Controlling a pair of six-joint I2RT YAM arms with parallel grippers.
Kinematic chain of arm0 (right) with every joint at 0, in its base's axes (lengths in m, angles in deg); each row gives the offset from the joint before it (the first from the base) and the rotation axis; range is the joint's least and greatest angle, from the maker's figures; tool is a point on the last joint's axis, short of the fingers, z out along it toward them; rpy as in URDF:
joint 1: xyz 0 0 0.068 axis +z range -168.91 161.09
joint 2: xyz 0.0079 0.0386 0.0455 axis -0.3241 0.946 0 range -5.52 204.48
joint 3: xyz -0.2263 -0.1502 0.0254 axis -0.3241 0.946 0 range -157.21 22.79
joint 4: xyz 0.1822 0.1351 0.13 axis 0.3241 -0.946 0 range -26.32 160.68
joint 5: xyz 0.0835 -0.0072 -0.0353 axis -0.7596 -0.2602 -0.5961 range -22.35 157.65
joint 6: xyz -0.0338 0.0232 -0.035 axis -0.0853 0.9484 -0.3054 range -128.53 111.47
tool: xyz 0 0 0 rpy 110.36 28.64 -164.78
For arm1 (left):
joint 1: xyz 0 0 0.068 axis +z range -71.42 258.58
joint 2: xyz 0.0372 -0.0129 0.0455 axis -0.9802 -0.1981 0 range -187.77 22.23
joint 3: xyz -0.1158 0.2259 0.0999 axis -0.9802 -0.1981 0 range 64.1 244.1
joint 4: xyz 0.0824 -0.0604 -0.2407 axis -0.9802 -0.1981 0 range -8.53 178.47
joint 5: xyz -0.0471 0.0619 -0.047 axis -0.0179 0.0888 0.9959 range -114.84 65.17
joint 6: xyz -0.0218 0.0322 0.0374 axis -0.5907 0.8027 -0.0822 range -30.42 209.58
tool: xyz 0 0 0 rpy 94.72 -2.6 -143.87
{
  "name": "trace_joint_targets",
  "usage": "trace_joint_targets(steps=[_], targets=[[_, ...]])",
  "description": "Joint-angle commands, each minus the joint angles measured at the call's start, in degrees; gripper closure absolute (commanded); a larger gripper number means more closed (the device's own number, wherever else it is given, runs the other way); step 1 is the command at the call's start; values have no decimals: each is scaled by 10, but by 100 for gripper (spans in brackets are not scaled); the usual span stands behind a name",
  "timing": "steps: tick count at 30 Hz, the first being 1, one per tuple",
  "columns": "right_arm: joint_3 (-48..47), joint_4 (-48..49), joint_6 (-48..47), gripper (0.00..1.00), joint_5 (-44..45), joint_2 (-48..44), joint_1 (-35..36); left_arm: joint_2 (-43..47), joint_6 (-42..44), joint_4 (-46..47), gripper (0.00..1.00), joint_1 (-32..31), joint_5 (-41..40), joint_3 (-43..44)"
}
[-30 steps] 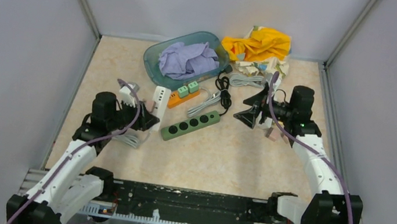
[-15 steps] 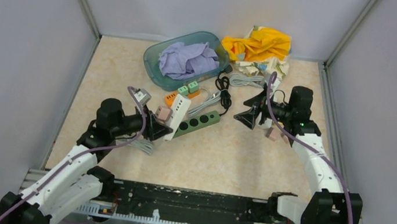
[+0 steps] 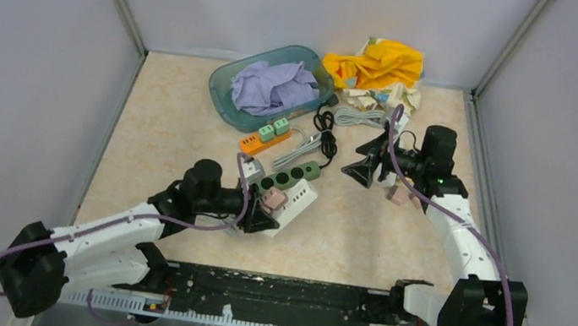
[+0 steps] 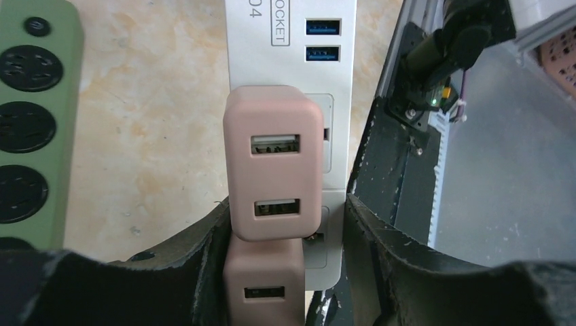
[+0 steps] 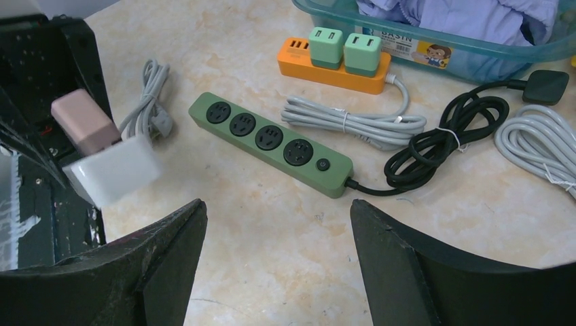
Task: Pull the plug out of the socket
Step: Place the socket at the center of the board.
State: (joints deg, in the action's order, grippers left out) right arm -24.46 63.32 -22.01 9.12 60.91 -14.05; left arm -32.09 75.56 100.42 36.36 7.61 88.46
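Note:
My left gripper [image 3: 261, 213] is shut across the near end of a white socket strip [image 3: 298, 198] and holds it off the table, in front of the green strip. In the left wrist view the white socket strip [image 4: 292, 75] carries a pink plug [image 4: 274, 170] with two USB ports, and a second pink plug [image 4: 265, 288] sits just below it between my fingers [image 4: 204, 261]. My left gripper [image 4: 285, 207] presses on the lower plug's side and the strip's right edge. My right gripper [image 3: 365, 166] hangs open over bare table, to the right and apart from the strip; the right wrist view shows the strip [image 5: 115, 173] and a pink plug [image 5: 80, 122].
A green socket strip [image 5: 268, 142] with a black cable [image 5: 441, 136] lies mid-table. Behind it lie an orange strip [image 5: 333, 68] with two green plugs, grey coiled cables [image 5: 353, 122] and a teal basin [image 3: 223, 90] of cloth. Yellow cloth [image 3: 381, 61] lies at the back right.
My left arm has carried the white strip with its pink plugs from the left side toward the middle and nearer the front. The right arm has not moved.

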Motion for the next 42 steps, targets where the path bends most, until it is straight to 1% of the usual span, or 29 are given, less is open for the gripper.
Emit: trace_joint_targets(steps=[1,7,11,18,21,25,31,38,41,42], targets=[[-24,12,-11,22,-8,-4,-7,-48,52,46,100,-56,-55,38],[-25,12,-10,22,-9,-6,-15,-139,92,28,100,-136,-120,77],[-24,13,-9,22,-11,-6,-18,-206,113,4,100,-173,-160,111],[-23,14,-9,22,-11,-5,-19,-288,136,-19,100,-204,-197,159],[-23,14,-8,22,-11,-6,-19,-318,144,-30,98,-212,-206,179],[-23,14,-8,22,-11,-6,-20,-350,147,-45,89,-219,-219,202],[-24,13,-10,22,-11,-7,-21,-378,148,-57,70,-228,-241,217],[-25,12,-11,22,-11,-7,-23,-387,151,-52,52,-236,-261,218],[-25,11,-12,22,-11,-8,-24,-382,152,-48,43,-239,-271,216],[-25,11,-12,22,-11,-8,-25,-378,151,-46,38,-240,-274,214]])
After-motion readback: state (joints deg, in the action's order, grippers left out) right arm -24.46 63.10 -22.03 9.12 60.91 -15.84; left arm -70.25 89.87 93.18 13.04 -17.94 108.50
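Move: The left hand holds the white socket strip with its two pink plugs near one end. The strip's resting spot, on bare board near the front edge, lies about 13 cm to this hand's right, level with it and some 13 cm below. On the board, the green strip's middle is roughly 14 cm ahead and 1 cm right, the orange strip about 26 cm ahead and 4 cm left. From the idle right hand the spot is around 14 cm back, 7 cm left and 20 cm down. The left hand keeps the white strip pinched by its sides and lowers it about 12 cm while carrying it to the right, away from the green strip, towards the clear front-centre of the board. On the way the fingers tip some 30 degrees further down, laying the slanted strip flatter, with a slight clockwise turn; the sideways travel eases off first, then the descent stops with the strip at the board and the fingers still closed on it. ##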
